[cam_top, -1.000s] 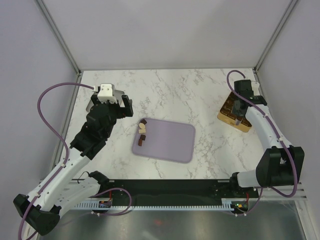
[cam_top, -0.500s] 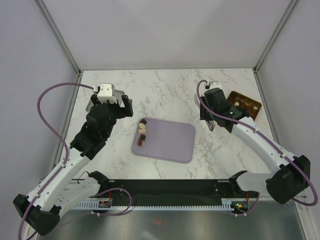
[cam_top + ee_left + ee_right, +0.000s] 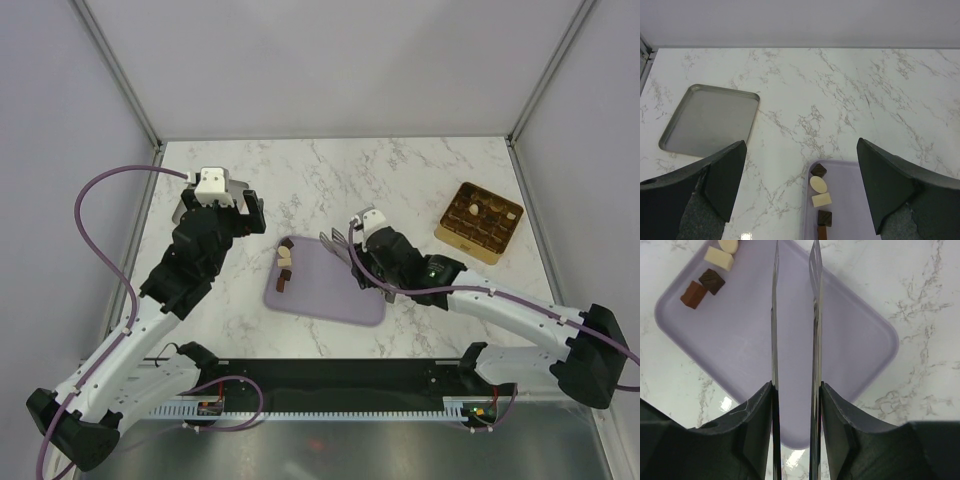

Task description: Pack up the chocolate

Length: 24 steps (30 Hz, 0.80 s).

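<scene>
Several chocolate pieces [image 3: 285, 266], dark brown, mid brown and cream, lie in a line at the left end of the lilac tray [image 3: 335, 292]. More pieces fill cells of the gold box [image 3: 481, 222] at the right. My right gripper [image 3: 360, 256] is shut on metal tongs [image 3: 338, 243]. The tongs' blades [image 3: 775, 315] stand parallel and apart over the tray's middle [image 3: 740, 340], with nothing between them, and the chocolate pieces [image 3: 710, 276] lie left of their tips. My left gripper [image 3: 222, 210] hangs open left of the tray, with nothing between its fingers [image 3: 730, 175].
A grey metal tray [image 3: 705, 120] lies on the marble table near the back left corner. The frame's posts and grey walls close in the table on three sides. My arm bases sit along the near edge.
My right arm has swung left from the gold box to over the lilac tray, carrying the tongs. The left arm has stayed still.
</scene>
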Each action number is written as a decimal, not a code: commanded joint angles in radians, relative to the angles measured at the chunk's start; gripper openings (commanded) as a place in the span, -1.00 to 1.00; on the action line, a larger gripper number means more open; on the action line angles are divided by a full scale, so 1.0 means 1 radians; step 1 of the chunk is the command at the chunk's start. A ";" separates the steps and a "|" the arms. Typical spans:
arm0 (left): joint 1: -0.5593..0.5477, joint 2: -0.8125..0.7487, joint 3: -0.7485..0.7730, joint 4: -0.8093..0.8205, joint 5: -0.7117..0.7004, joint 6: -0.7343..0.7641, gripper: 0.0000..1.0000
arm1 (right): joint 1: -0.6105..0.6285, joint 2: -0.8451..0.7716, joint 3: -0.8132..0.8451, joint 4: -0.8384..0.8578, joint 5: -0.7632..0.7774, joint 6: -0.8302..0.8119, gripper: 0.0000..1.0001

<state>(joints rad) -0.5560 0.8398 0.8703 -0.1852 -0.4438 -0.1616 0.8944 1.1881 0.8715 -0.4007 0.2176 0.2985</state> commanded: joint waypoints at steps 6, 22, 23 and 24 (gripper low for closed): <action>0.004 -0.007 0.016 0.033 -0.049 0.037 0.99 | 0.214 0.114 0.043 0.112 0.144 0.211 0.01; 0.002 -0.005 0.016 0.036 -0.045 0.040 0.99 | 0.452 0.301 0.182 0.088 0.313 0.496 -0.01; 0.002 -0.005 0.018 0.035 -0.045 0.040 0.99 | 0.462 0.321 0.188 0.085 0.312 0.501 -0.01; 0.002 -0.007 0.016 0.035 -0.045 0.040 0.99 | 0.463 0.333 0.199 0.077 0.313 0.513 -0.02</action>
<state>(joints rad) -0.5560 0.8398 0.8703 -0.1852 -0.4648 -0.1509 1.3399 1.4940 1.0164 -0.3298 0.4965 0.7452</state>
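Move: The right hand holds the metal tongs, empty, their tips reaching ahead, left and down. The red-brown chocolate lies about 18 cm to that hand's left, level with it fore and aft, and roughly 13 cm below. The dark square stands about 3 cm beyond it, the cream square about 6 cm beyond it, both perhaps 1 cm to its right. From the idle left hand the red-brown chocolate lies about 6 cm right, 6 cm back and 28 cm below. Leftward and back, the right hand sweeps the tongs low across the lilac tray, about 12 cm left and 8 cm back, dipping some 3 cm, easing up slightly, then sinking again. The grip on the tongs keeps its width and the wrist tilts only a few degrees, bringing the open tips close over the red-brown chocolate and the dark square; no touch can be made out. ##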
